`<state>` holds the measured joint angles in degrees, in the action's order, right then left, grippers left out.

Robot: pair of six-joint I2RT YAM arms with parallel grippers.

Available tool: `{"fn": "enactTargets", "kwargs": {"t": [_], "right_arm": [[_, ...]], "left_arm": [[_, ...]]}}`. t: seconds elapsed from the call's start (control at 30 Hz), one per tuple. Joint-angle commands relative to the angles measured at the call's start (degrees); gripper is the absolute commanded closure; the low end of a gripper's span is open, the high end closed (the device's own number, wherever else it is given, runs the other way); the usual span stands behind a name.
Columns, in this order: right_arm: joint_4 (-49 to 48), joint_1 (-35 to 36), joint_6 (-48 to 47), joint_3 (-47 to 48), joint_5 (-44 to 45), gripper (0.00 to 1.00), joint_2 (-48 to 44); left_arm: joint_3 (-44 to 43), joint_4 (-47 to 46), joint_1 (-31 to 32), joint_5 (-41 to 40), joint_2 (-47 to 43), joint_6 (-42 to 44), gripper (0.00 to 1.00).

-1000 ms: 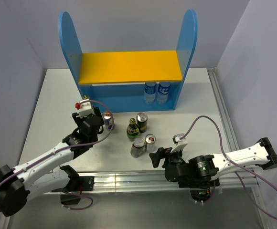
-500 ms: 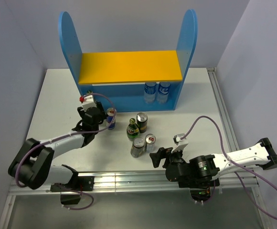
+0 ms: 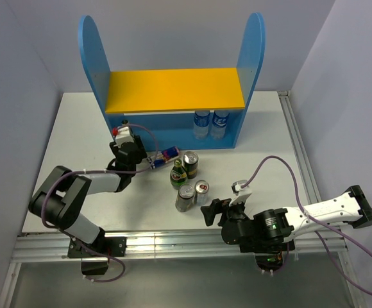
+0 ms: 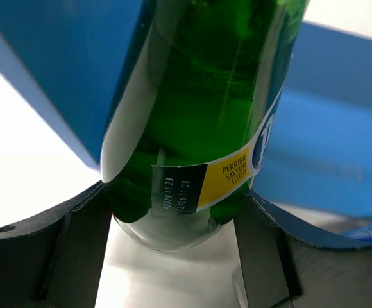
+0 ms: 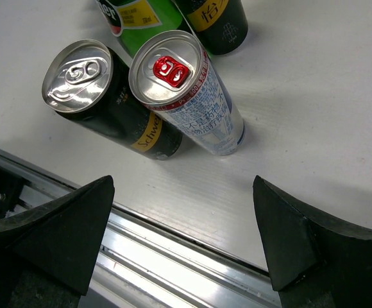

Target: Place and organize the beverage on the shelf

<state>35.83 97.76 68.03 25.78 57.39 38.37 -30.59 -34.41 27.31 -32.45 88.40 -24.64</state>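
Observation:
My left gripper (image 4: 176, 189) is shut on a green bottle (image 4: 192, 109) with a yellow label, one finger on each side near its base. From above, the left gripper (image 3: 138, 156) holds it just in front of the blue shelf (image 3: 96, 64). Another green bottle (image 3: 177, 173), two dark cans (image 3: 190, 160) (image 3: 185, 197) and a silver can (image 3: 202, 188) stand grouped mid-table. My right gripper (image 5: 183, 179) hangs open in front of the silver can (image 5: 192, 96) and a dark can (image 5: 128, 122), holding nothing.
Two blue-and-white containers (image 3: 202, 123) (image 3: 220, 122) stand on the shelf's lower level at the right, under the yellow-orange board (image 3: 173, 90). An aluminium rail (image 3: 173, 240) runs along the near table edge. Grey walls close in on the left and right.
The left arm's elbow has swung to the right and its gripper has moved toward the shelf. The blue-and-silver can beside the left gripper has gone from upright to tipped right. The right arm has not moved.

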Motion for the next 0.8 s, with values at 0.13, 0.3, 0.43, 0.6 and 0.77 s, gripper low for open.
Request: {"fn": "enactTargets", "kwargs": {"t": [0.13,0.3,0.43,0.6,0.77], "right_arm": [[-1.82,0.42,-0.18,0.24,1.77,0.05,1.09],[-1.73,0.33,0.00,0.59,1.77,0.04,1.97],[-1.64,0.42,0.00,0.50,1.94,0.05,1.62],[-1.65,0.42,0.08,0.41,1.94,0.05,1.36],[-1.56,0.33,0.09,0.24,1.94,0.04,1.01]], "left_arm": [[-7.11,-14.54,-2.61,1.51,3.52,0.21,1.00],[-10.88,-14.63,-4.19,3.70,7.57,0.56,1.00],[-14.14,-15.16,-5.69,5.90,11.96,1.52,1.00],[-18.01,-13.31,-5.95,5.90,14.25,1.18,1.00],[-22.21,-4.65,-6.04,3.45,16.18,-1.89,0.97]]}}
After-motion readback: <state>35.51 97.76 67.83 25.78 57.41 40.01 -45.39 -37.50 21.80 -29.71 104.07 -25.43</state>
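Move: The left hand, fingers already shut on the green bottle low on its body, has the left end of the lower shelf about 8 cm straight ahead at nearly its own height. The shelf's blue side panel stands some 5 cm to its left and 6 cm ahead; the fallen can lies about 14 cm to its right, 2 cm back and 3 cm lower. From the idle right hand that shelf spot is some 37 cm ahead, 38 cm left and slightly lower. Keeping its pinch on the upright green bottle, the left hand slides it straight forward, nearly level, through the shelf's open front and in under the yellow board beside the left side panel. It travels about 8 cm and eases off over the last bit; the fingers stay closed and the wrist hardly turns. ##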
